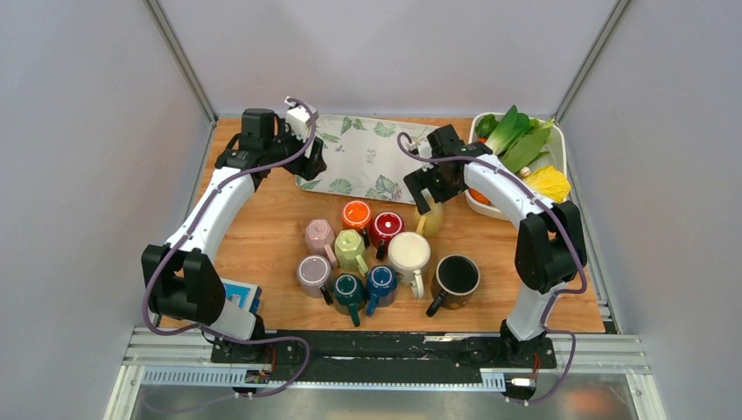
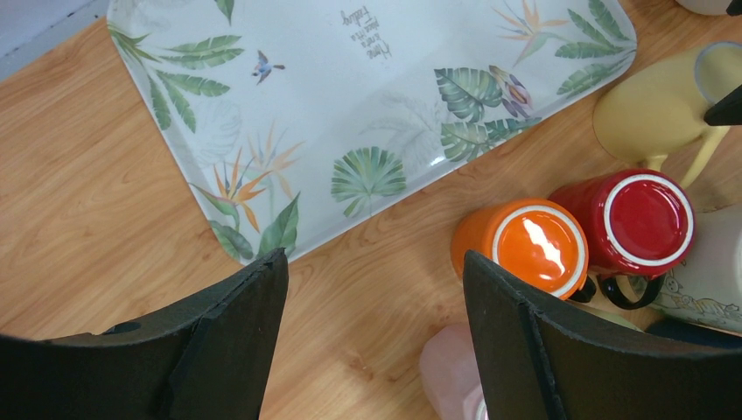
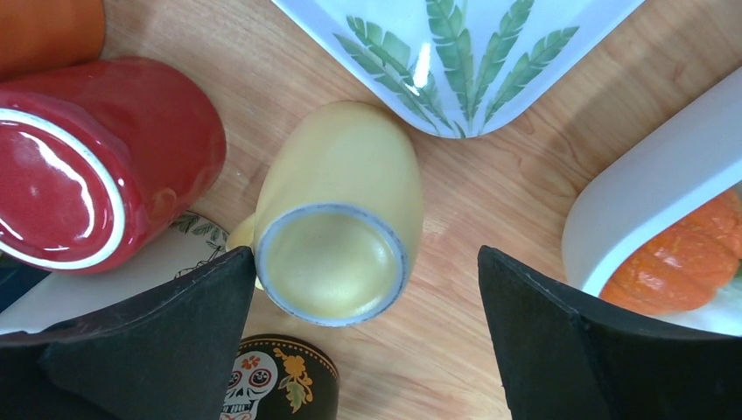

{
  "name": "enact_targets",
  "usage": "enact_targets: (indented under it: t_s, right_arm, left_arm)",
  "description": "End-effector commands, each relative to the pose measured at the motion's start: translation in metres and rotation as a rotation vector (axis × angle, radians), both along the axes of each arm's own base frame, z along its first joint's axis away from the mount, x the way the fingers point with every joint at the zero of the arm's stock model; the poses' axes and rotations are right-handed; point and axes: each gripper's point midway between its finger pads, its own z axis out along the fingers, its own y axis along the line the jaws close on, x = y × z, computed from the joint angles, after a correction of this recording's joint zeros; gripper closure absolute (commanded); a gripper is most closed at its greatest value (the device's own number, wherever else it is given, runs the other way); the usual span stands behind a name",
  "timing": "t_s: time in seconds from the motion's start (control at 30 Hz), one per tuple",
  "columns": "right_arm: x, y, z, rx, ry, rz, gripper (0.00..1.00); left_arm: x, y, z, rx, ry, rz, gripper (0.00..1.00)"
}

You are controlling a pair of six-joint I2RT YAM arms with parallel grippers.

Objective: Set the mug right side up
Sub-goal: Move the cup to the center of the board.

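A yellow mug stands between the leaf-print tray and the red mug, also seen as the yellow mug from above. The end that faces up is a shallow yellow disc inside a grey ring, which looks like its base. My right gripper hovers over it, open wide. One finger is close beside the ring and the other is well clear of it. The mug's handle pokes out behind the near finger. My left gripper is open over bare wood by the tray's corner, holding nothing.
A cluster of mugs fills the middle: orange, red, pink, cream, black and several more. The leaf-print tray lies at the back. A white bin of vegetables sits at the right.
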Motion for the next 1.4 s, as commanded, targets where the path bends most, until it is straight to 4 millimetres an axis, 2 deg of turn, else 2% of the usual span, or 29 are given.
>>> enact_targets:
  t_s: [0.0, 0.17, 0.3, 0.43, 0.63, 0.8, 0.97, 1.07, 1.2, 1.37]
  right_arm:
    - [-0.001, -0.003, 0.0, 0.001, -0.012, -0.035, 0.0]
    - [-0.005, -0.014, -0.003, -0.059, -0.036, 0.05, 0.0]
    - [-0.017, -0.029, -0.004, -0.114, -0.057, 0.108, 0.0]
    - [-0.026, -0.053, -0.007, -0.171, -0.103, 0.081, 0.0]
    - [-0.037, -0.064, -0.011, -0.177, -0.171, 0.148, 0.0]
    - [-0.035, -0.062, -0.009, -0.164, -0.25, 0.223, 0.0]
    - [-0.031, -0.06, -0.01, -0.15, -0.263, 0.209, 0.04]
    - [-0.029, -0.048, -0.004, -0.069, -0.249, 0.175, 0.04]
    - [-0.037, -0.037, 0.008, -0.006, -0.21, 0.194, 0.04]
    - [-0.045, -0.027, 0.003, 0.051, -0.141, 0.188, 0.04]
  left_arm:
    - [0.006, -0.01, 0.02, -0.037, -0.052, -0.024, 0.2]
    - [0.006, -0.009, 0.015, -0.028, -0.042, -0.025, 0.2]
    - [0.005, -0.012, 0.013, -0.028, -0.036, -0.031, 0.2]
    - [0.006, -0.015, 0.008, -0.034, -0.02, -0.038, 0.2]
    - [0.008, -0.021, 0.006, -0.042, -0.01, -0.05, 0.2]
    - [0.011, -0.025, 0.007, -0.048, -0.007, -0.058, 0.2]
    - [0.008, -0.026, 0.009, -0.051, -0.005, -0.064, 0.2]
    - [0.005, -0.025, 0.009, -0.046, -0.003, -0.063, 0.21]
    - [0.001, -0.022, 0.008, -0.033, -0.003, -0.067, 0.21]
    - [-0.001, -0.019, 0.008, -0.021, -0.013, -0.059, 0.2]
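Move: The upside-down yellow mug lies almost under the right hand's fingers, about 1 cm to the left, 1 cm back and 5 cm below. The red mug is some 11 cm left and 4 cm back, the white mug about 6 cm left and 10 cm back, the dark mug roughly 5 cm right and 16 cm back. From the left hand the yellow mug lies some 22 cm right, 9 cm back and 16 cm below. The right hand, fingers wide open, sweeps back 5 cm and right 7, then returns left 2.5, rising 2 cm. ##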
